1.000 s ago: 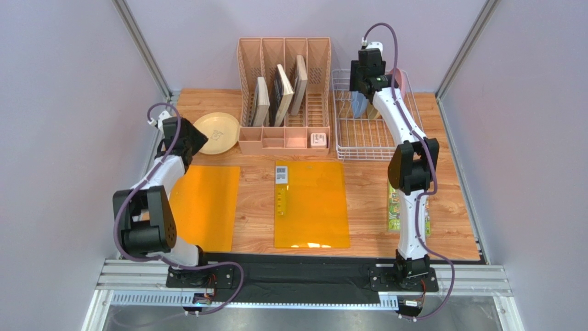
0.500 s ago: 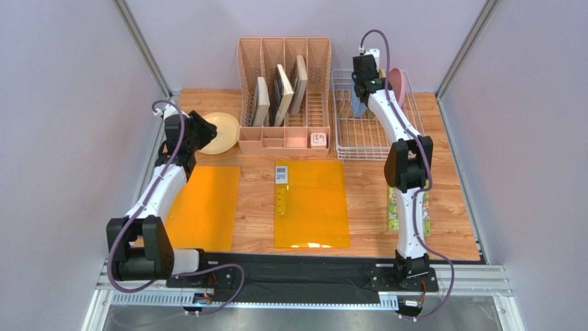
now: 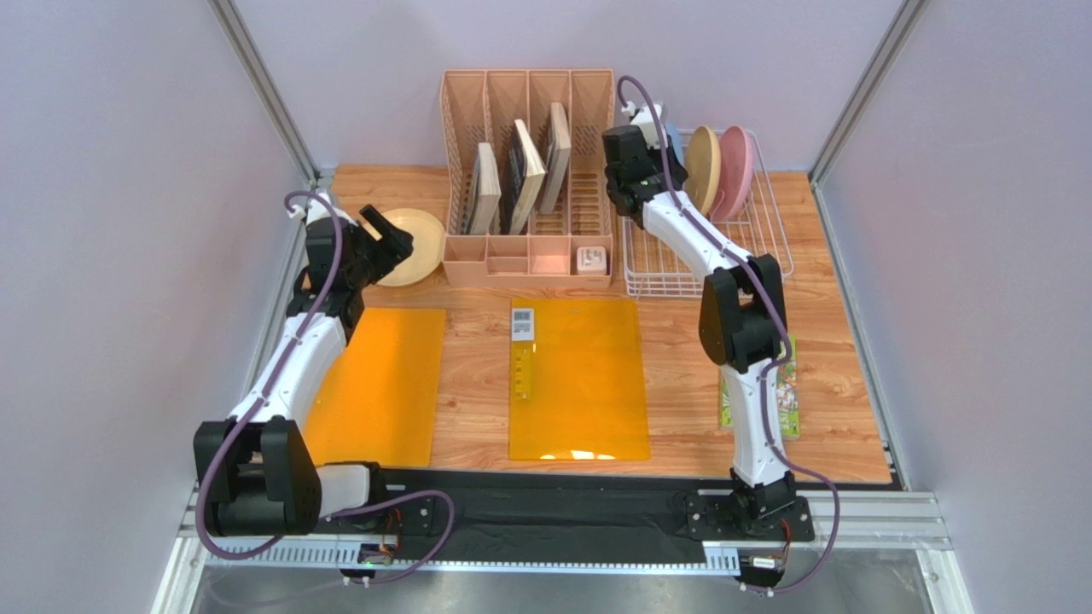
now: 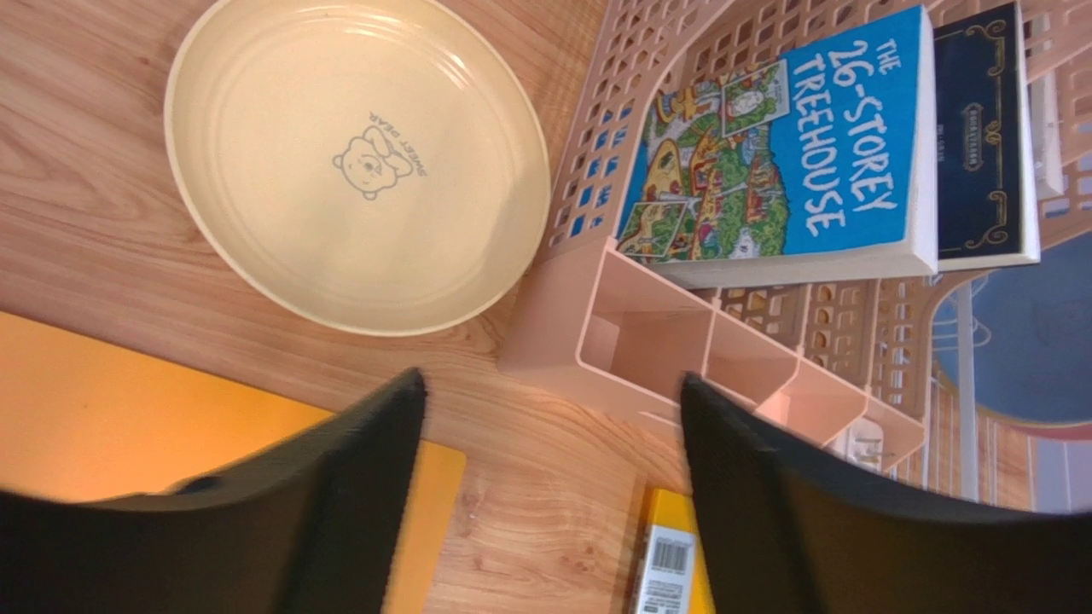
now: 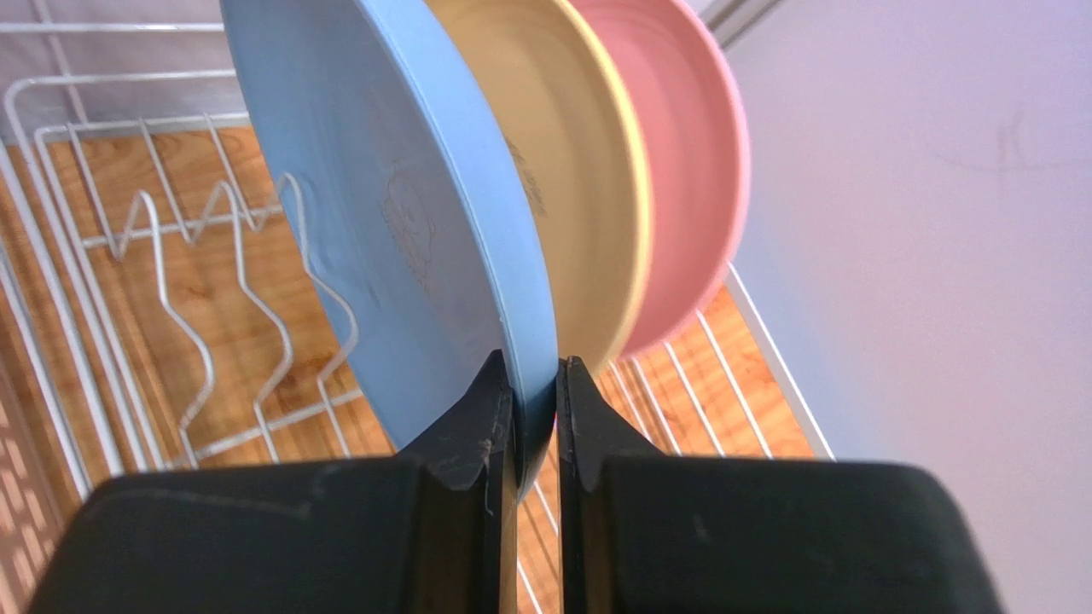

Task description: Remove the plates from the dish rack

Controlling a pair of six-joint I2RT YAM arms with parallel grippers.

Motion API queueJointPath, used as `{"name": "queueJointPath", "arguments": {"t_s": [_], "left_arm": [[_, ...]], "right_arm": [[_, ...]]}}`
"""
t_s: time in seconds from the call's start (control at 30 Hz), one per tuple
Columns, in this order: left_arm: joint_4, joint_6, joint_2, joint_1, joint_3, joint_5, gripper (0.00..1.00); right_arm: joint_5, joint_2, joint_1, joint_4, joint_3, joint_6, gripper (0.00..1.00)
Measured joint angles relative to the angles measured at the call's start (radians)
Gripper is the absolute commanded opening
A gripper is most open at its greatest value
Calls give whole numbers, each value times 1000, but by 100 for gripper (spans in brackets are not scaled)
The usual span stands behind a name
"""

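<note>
The white wire dish rack (image 3: 692,262) stands at the back right. A tan plate (image 3: 701,166) and a pink plate (image 3: 738,170) stand upright in it. My right gripper (image 3: 654,151) is shut on the rim of the light blue plate (image 5: 385,192) and holds it on edge at the rack's left side, to the left of the tan plate (image 5: 583,166) and the pink plate (image 5: 686,154). The pale yellow plate (image 4: 359,154) lies flat on the table at the back left. My left gripper (image 4: 551,384) hovers open just short of it, with nothing between its fingers.
The pink-beige organizer (image 3: 528,179) with books stands between the yellow plate and the rack. Two orange mats (image 3: 378,384) (image 3: 577,377) lie on the wooden table, with a yellow ruler (image 3: 522,352) on the middle one. A green packet (image 3: 756,397) lies by the right arm.
My right gripper has shut on the blue plate. The left arm has reached toward the yellow plate, and its jaws have opened wider.
</note>
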Motion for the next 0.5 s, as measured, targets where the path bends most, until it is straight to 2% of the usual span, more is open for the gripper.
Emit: {"name": "queueJointPath", "arguments": {"t_s": [0.07,0.1,0.33,0.5], "left_arm": [[-5,4,-12,-5,0,6,98],[-6,6,-18,-7,0,11,100],[-6,10,-50,-11,0,79,100],[-6,10,-58,-11,6,181,100]], "right_arm": [[15,-79,11,41,-108,6,0],[24,-121,16,59,-148,7,0],[21,-403,50,70,-268,27,0],[-119,-599,74,0,-380,146,0]]}}
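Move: The right hand already pinches the blue plate, its middle some 8 cm ahead, and will carry it to the left gripper, about 42 cm left, 5 cm back and at like height. From the right hand, the yellow plate stands 8 cm ahead and 5 cm right, the pink plate 5 cm right of that one. From the left hand, the blue plate lies 42 cm right and 13 cm ahead; the cream plate lies 7 cm ahead, 3 cm left and 11 cm down. Up by about 14 cm and back by some 11 cm, the right hand draws the blue plate out from between the rack wires, away from the yellow and pink plates, fingers still shut on its edge while they tip upward and the wrist rolls left side up. The left gripper opens fully and eases right, up and slightly back towards the blue plate, turning clockwise. ##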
